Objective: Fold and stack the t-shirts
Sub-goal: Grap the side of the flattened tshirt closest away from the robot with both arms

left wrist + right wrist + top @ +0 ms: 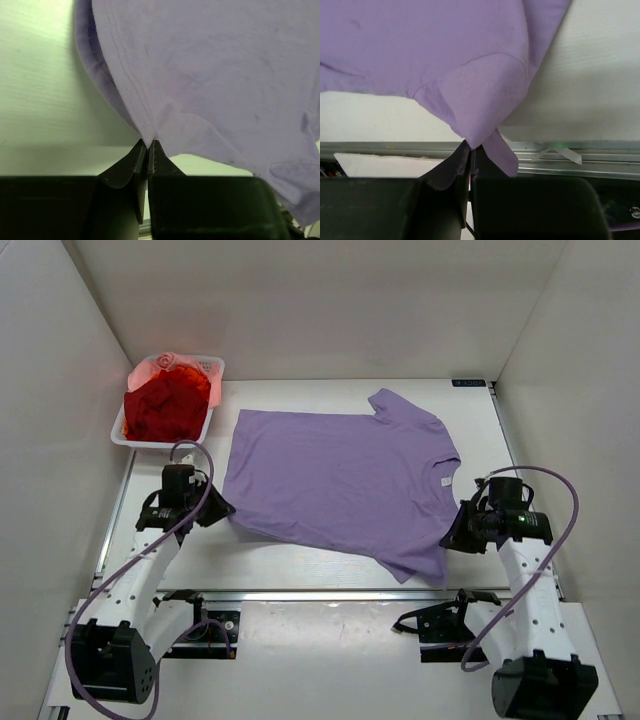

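Note:
A purple t-shirt [340,475] lies spread across the middle of the table, neck to the right. My left gripper [222,510] is shut on its near left hem corner, with the cloth pinched between the tips in the left wrist view [149,142]. My right gripper [452,536] is shut on the near right sleeve edge, the fabric bunched at the tips in the right wrist view [471,146]. The shirt's near edge is lifted slightly off the table between the two grippers. Red t-shirts [165,403] are piled in a white basket [213,367] at the back left.
White walls enclose the table on the left, back and right. A metal rail [330,593] runs along the table's near edge in front of the arm bases. Cables loop from both arms.

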`<state>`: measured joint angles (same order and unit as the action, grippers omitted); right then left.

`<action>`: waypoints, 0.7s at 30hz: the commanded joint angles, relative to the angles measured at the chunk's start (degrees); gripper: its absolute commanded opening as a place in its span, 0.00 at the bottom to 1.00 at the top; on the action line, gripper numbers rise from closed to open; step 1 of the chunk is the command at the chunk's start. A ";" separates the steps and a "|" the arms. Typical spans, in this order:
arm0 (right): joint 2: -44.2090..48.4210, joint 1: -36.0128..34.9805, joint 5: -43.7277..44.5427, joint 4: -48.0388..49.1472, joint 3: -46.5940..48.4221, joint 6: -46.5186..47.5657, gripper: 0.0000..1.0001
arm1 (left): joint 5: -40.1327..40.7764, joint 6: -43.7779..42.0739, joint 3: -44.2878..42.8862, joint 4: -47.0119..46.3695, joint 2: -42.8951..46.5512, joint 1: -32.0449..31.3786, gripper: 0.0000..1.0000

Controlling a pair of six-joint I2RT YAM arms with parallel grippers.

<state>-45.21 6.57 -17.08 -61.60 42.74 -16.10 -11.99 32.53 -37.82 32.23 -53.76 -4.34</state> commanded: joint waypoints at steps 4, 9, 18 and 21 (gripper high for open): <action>-7.60 3.18 -3.30 8.16 1.47 2.39 0.00 | 4.25 1.21 3.02 -0.32 -2.66 0.82 0.11; -12.61 8.10 -5.68 10.97 3.31 4.66 0.00 | 5.31 0.69 1.27 -1.90 -7.58 1.44 0.10; -20.97 10.92 -7.18 14.23 8.67 5.29 0.00 | 4.96 0.60 -5.67 -5.07 -17.33 2.76 0.06; -25.00 11.53 -7.61 15.19 11.30 5.29 0.00 | 5.13 1.21 -8.05 -5.77 -20.23 3.28 0.06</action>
<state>-67.88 17.26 -23.42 -49.67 50.22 -11.68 -7.53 33.50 -42.54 28.84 -72.58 -1.69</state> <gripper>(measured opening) 0.004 0.140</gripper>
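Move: Down and out over the table from both hands, which still hold the near edge of the t-shirt, lies its middle: about 9 cm ahead and 25 cm right of the left hand, some 9 cm lower; 16 cm ahead and 22 cm left of the right. The left hand has the basket 24 cm ahead, 15 cm left; the right has the neck label 14 cm ahead, 1 cm right. Sinking about 5 cm with its pinched corner of the t-shirt, the left hand tips its fingers some 10 degrees further down, easing slightly back and left, then turns forward. The right hand, still pinching the cloth by the near sleeve, sweeps forward about 8 cm and a little right, staying low over the table, drawing the sleeve towards the shirt's body. Both keep their hold. ##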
